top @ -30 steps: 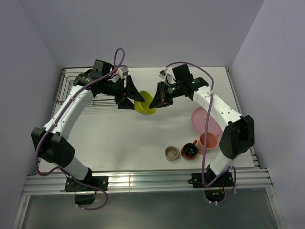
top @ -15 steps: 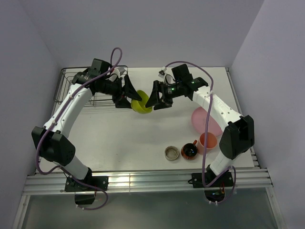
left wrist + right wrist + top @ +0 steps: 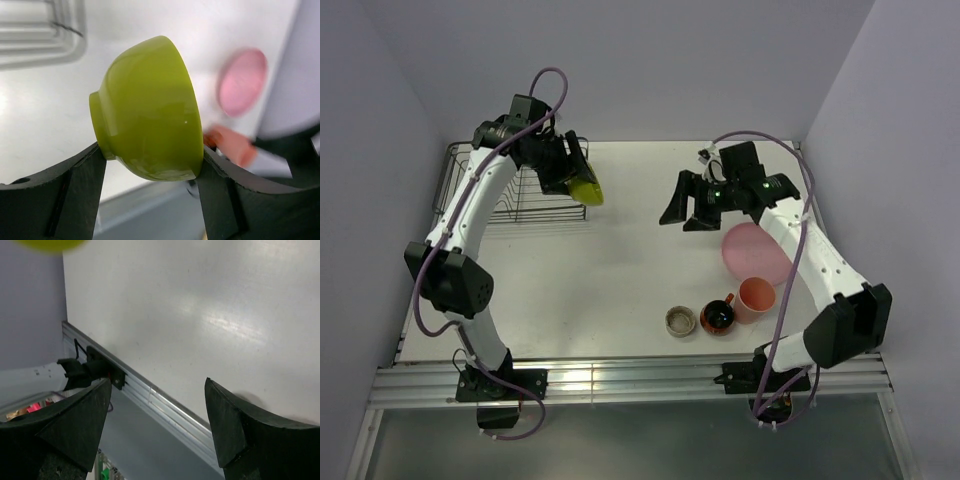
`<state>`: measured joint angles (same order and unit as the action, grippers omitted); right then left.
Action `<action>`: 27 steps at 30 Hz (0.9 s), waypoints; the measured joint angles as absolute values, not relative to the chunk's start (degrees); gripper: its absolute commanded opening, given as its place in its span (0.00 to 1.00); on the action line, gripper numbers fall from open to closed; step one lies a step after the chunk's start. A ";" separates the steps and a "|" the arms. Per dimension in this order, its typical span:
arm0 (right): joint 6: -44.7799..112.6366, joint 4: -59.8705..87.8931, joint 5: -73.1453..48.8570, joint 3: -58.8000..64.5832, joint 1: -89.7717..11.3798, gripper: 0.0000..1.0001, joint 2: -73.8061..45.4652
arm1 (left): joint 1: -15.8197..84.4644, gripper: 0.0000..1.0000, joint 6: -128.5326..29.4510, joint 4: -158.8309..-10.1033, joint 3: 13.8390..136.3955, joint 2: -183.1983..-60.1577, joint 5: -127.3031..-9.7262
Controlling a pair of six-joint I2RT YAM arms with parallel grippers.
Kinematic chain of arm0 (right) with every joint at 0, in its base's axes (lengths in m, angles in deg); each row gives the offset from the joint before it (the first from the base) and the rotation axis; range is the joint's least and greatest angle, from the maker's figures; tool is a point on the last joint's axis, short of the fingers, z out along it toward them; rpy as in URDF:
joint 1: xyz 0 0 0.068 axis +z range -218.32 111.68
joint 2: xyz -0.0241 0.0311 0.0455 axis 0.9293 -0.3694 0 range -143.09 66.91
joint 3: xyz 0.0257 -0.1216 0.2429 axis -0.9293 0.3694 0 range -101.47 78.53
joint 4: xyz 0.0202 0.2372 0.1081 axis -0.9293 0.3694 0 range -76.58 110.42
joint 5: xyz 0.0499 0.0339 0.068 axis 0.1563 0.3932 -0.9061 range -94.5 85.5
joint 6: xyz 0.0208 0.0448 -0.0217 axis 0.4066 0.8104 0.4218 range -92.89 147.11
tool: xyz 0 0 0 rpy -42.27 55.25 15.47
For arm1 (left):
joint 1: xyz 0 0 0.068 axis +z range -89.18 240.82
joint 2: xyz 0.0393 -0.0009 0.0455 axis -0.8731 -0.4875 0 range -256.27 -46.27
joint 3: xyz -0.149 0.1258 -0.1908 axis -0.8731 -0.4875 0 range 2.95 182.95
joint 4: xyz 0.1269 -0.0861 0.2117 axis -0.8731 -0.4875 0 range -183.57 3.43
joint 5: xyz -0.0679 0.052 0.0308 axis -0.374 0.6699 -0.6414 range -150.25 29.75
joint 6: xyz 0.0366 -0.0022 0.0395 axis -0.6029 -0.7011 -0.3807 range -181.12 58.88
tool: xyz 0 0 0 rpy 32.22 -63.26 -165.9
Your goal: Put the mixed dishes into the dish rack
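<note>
My left gripper [image 3: 580,178] is shut on the lime-green bowl [image 3: 587,189], holding it on its side in the air just off the right end of the dark wire dish rack [image 3: 533,208]. In the left wrist view the bowl [image 3: 150,110] fills the gap between the fingers, foot to the left. My right gripper [image 3: 682,218] stands open and empty over the middle of the table, apart from the bowl. The pink plate [image 3: 753,252], salmon-pink cup [image 3: 757,296], orange-red mug [image 3: 717,317] and beige-grey cup [image 3: 680,321] sit at the right front.
The rack [image 3: 40,30] lies at the back left corner against the wall. Walls close in the table on three sides. An aluminium rail [image 3: 620,378] runs along the front edge. The right wrist view shows bare tabletop [image 3: 200,315] under the open right gripper [image 3: 157,385].
The right gripper opened, let go of the bowl and drew back to the right. The left arm carried the bowl left and back to the rack's right end.
</note>
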<state>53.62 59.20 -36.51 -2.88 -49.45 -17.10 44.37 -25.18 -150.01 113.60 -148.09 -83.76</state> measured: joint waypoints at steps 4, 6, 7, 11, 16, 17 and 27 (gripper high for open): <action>53.62 60.03 -36.69 3.83 -49.19 0.82 -10.80 | 44.70 0.00 -26.84 -151.02 119.33 -152.46 -72.24; 53.57 60.62 -36.77 6.76 -49.08 0.82 -9.36 | 44.90 0.00 -28.02 -151.02 122.49 -154.80 -65.66; 53.44 61.14 -36.73 8.27 -49.08 0.82 -8.92 | 44.94 0.00 -28.52 -150.88 123.39 -155.46 -63.11; 53.09 62.89 -36.58 12.55 -49.08 0.82 -7.87 | 45.21 0.00 -31.10 -149.81 125.16 -157.69 -52.00; 52.72 64.18 -36.69 14.34 -49.08 0.82 -6.02 | 45.21 0.00 -35.65 -146.91 125.55 -161.53 -40.35; 52.72 64.22 -36.73 14.47 -49.08 0.82 -5.67 | 45.21 0.00 -36.83 -146.25 125.75 -162.74 -38.28; 52.39 64.16 -36.97 18.56 -49.08 0.82 -3.26 | 45.23 0.00 -49.68 -137.55 128.64 -174.52 -24.33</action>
<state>52.39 64.16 -36.97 18.56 -49.08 -3.26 45.23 -49.68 -137.55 128.64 -174.52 -24.33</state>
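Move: The left hand still holds the lime bowl; the dish rack's middle lies roughly 20 cm ahead, 24 cm to its left and 20 cm below. From the empty right hand, the speckled cup is about 14 cm back, 1 cm left and 22 cm down. At similar depth, the brown mug stands about 14 cm back and 10 cm right of that hand, the pink tumbler about 9 cm back and 20 cm right. Left carries the bowl about 25 cm forward-left, rolling and sinking over the rack; right backs towards the speckled cup. ##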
